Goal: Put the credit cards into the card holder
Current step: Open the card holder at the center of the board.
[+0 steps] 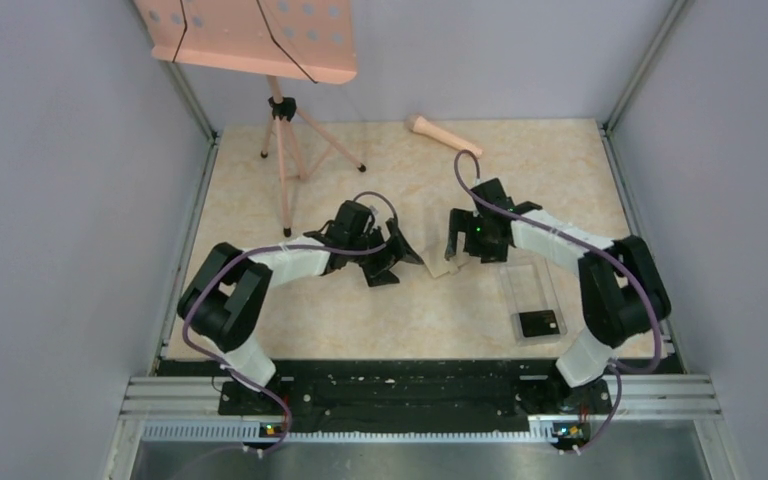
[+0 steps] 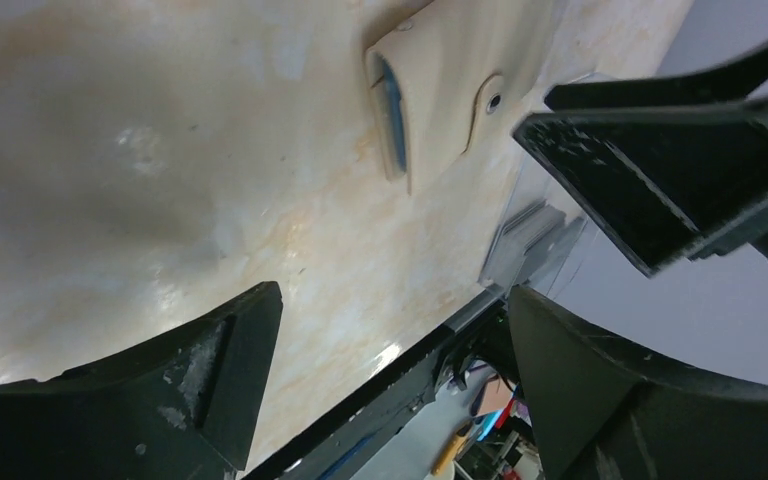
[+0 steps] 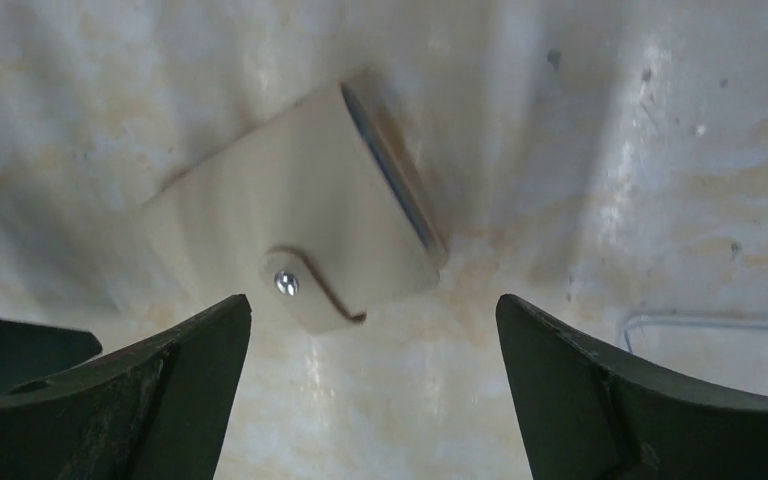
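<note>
The card holder [image 1: 443, 264] lies shut on the table between my two grippers, beige, with a snap dot. In the left wrist view the card holder [image 2: 440, 70] sits ahead of the fingers and shows a blue edge along its slit. My left gripper [image 1: 400, 262] is just left of it, open and empty [image 2: 395, 340]. My right gripper [image 1: 457, 248] hangs over its right side, open with nothing between the fingers [image 3: 373, 320]; the card holder [image 3: 290, 225] lies just beyond the fingertips. One dark credit card [image 1: 540, 322] lies in the clear box.
The long clear plastic box [image 1: 530, 285] stands right of the card holder, under the right arm. A pink music stand [image 1: 250, 40] on a tripod [image 1: 285, 150] fills the back left. A pale club-shaped handle [image 1: 445, 135] lies at the back. Walls close in both sides.
</note>
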You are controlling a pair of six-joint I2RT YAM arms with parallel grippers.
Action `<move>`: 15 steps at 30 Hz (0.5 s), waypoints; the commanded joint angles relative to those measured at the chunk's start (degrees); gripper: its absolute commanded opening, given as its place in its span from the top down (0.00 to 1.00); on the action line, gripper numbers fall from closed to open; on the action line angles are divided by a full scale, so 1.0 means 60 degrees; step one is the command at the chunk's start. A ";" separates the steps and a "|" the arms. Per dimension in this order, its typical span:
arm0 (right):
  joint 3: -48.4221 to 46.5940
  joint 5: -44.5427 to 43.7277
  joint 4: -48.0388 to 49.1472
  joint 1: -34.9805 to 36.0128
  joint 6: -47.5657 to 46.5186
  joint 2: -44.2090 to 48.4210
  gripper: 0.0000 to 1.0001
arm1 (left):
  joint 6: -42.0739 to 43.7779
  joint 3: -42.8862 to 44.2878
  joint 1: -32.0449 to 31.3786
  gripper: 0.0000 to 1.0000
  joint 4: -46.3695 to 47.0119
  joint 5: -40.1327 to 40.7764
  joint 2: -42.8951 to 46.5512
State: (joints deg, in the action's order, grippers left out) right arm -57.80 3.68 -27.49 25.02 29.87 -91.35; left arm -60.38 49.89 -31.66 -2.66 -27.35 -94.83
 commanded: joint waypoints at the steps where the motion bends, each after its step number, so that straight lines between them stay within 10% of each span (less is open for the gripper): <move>1: -0.1447 -0.0569 0.0310 0.0045 -0.0256 -0.1226 0.08 | -0.0781 0.0553 -0.0214 0.14 0.1450 0.0348 -0.0681; 15: -0.0888 0.3748 0.1935 -0.0183 0.0439 -0.2149 0.45 | -0.0839 0.1021 -0.0188 0.38 0.1797 0.1175 -0.1687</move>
State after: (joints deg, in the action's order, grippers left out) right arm -65.23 16.27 -20.01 23.83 29.71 -104.90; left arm -66.39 53.95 -33.04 6.44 -22.41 -104.92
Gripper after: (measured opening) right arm 0.590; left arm 0.643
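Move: The card holder lies closed on the board between the hands. From the right hand its middle is about 3 cm ahead, 4 cm to the left and 3 cm below; from the left hand it is some 3 cm ahead, 10 cm to the right and 5 cm down. From the right hand, the clear tray's middle is roughly 15 cm to the right and 6 cm back, and the black card in it some 16 cm right and 11 cm back. Forward and down first, then leftward at one height, the right hand travels about 5 cm to the left in all, bringing a finger against the holder's right open end and rolling some 10 degrees. The left hand reaches about 4 cm forward, also sinking and edging right, until a fingertip meets the left end. Both grippers close partway. ##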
